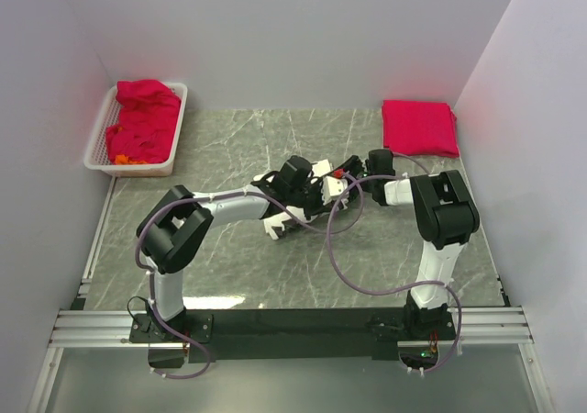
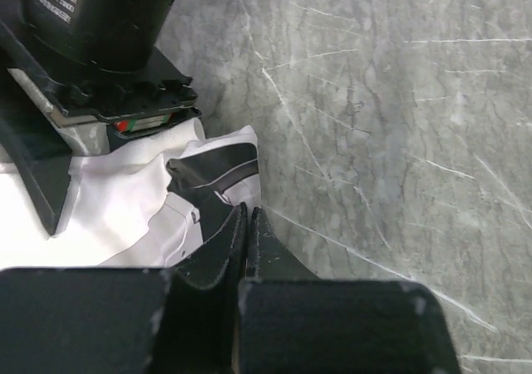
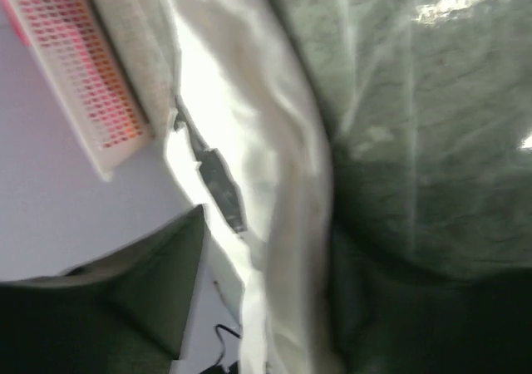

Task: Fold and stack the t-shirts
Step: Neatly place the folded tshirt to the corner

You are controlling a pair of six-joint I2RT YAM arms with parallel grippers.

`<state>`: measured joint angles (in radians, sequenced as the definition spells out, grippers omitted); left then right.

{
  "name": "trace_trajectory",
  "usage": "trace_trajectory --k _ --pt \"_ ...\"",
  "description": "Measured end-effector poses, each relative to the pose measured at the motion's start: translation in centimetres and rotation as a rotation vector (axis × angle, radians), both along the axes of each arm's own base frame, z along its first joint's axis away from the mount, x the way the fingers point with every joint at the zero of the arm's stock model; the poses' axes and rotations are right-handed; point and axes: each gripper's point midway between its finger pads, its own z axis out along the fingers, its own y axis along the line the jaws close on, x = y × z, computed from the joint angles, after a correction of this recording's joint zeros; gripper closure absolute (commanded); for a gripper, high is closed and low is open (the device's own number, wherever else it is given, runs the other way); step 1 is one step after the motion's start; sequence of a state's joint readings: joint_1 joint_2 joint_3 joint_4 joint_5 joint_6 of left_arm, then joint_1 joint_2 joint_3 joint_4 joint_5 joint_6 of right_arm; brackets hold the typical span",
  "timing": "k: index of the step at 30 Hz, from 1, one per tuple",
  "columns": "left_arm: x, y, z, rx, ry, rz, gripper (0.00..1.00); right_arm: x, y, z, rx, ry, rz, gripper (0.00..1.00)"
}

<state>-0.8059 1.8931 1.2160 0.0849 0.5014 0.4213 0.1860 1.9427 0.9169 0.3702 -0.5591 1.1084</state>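
A white t-shirt (image 1: 332,188) with dark print lies crumpled mid-table under both grippers. In the left wrist view the shirt (image 2: 158,199) spreads to the left of my left gripper (image 2: 248,212), which is shut at its edge; no fabric shows between the fingers. My right gripper (image 3: 291,307) is blurred, its jaws apart with a long fold of the white shirt (image 3: 274,183) running between them. In the top view the left gripper (image 1: 316,193) and right gripper (image 1: 347,182) nearly meet. A folded crimson t-shirt (image 1: 419,127) lies at the back right.
A white slatted basket (image 1: 103,138) at the back left holds more crimson shirts (image 1: 142,124); the basket (image 3: 83,66) also shows in the right wrist view. The right arm's wrist body (image 2: 100,50) hangs close above the shirt. Walls close in the left, back and right.
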Motion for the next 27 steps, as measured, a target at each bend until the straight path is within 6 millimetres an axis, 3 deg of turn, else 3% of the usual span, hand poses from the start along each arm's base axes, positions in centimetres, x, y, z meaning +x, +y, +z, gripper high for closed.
trace_trajectory --k 1,2,4,5,10,14,16,17,18,20,21,27 --pt "0.1 0.0 -0.1 0.000 0.002 0.002 0.99 0.0 -0.1 -0.4 -0.013 0.007 -0.004 0.51" --pt "0.2 0.0 -0.1 0.000 0.003 0.004 0.99 0.1 -0.2 -0.7 -0.026 0.014 -0.002 0.70" --pt "0.2 0.0 0.0 -0.002 0.007 0.008 0.99 0.3 -0.4 -1.4 -0.054 0.024 0.004 0.96" --pt "0.3 0.0 0.1 -0.004 0.009 0.012 0.96 0.5 -0.5 -1.8 -0.074 0.031 0.015 1.00" --pt "1.1 0.6 0.3 -0.008 0.038 0.047 0.73 2.3 -1.0 -1.0 -0.177 0.005 0.090 1.00" --pt "1.8 2.5 0.8 -0.002 0.125 0.104 0.58 5.7 -2.8 1.5 -0.303 -0.104 0.119 1.00" --pt "2.3 4.0 1.2 0.000 0.177 0.143 0.42 7.2 -4.2 2.7 -0.371 -0.152 0.125 1.00" --pt "2.6 4.9 1.5 0.002 0.200 0.166 0.39 8.0 -5.0 3.2 -0.415 -0.175 0.130 1.00" --pt "3.1 6.1 1.9 0.002 0.223 0.199 0.25 9.0 -5.7 3.7 -0.459 -0.200 0.139 1.00" --pt "4.0 8.1 2.6 0.000 0.252 0.256 0.20 11.2 -7.2 4.8 -0.557 -0.261 0.156 1.00" --pt "4.3 8.8 2.9 -0.001 0.262 0.278 0.02 12.1 -7.8 5.1 -0.594 -0.284 0.159 1.00" --pt "4.6 12.5 4.5 0.002 0.316 0.377 0.01 16.1 -11.8 6.9 -0.811 -0.385 0.182 1.00"
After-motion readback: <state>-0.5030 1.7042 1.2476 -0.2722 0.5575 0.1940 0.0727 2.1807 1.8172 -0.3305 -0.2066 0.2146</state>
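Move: The white t-shirt's middle lies some 15 cm to my right hand's left, about 4 cm back towards me and slightly lower; the shirt's right-hand edge is already between my open right fingers. The red stack in the far corner sits about 16 cm ahead of my right hand and 20 cm to its right. From my left hand, shut at the shirt's near right corner, the shirt's middle is roughly 6 cm ahead, 5 cm left and 6 cm below. My right hand dips about 2 cm and shuts, pinching the shirt's right edge, then carries it forward and right, some 16 and 12 cm, towards the red stack while rising; its fingers roll round from forward-left to mostly forward and down. My left hand opens wide, lets go of the near corner and pulls about 12 cm left, with a little forward and up. ##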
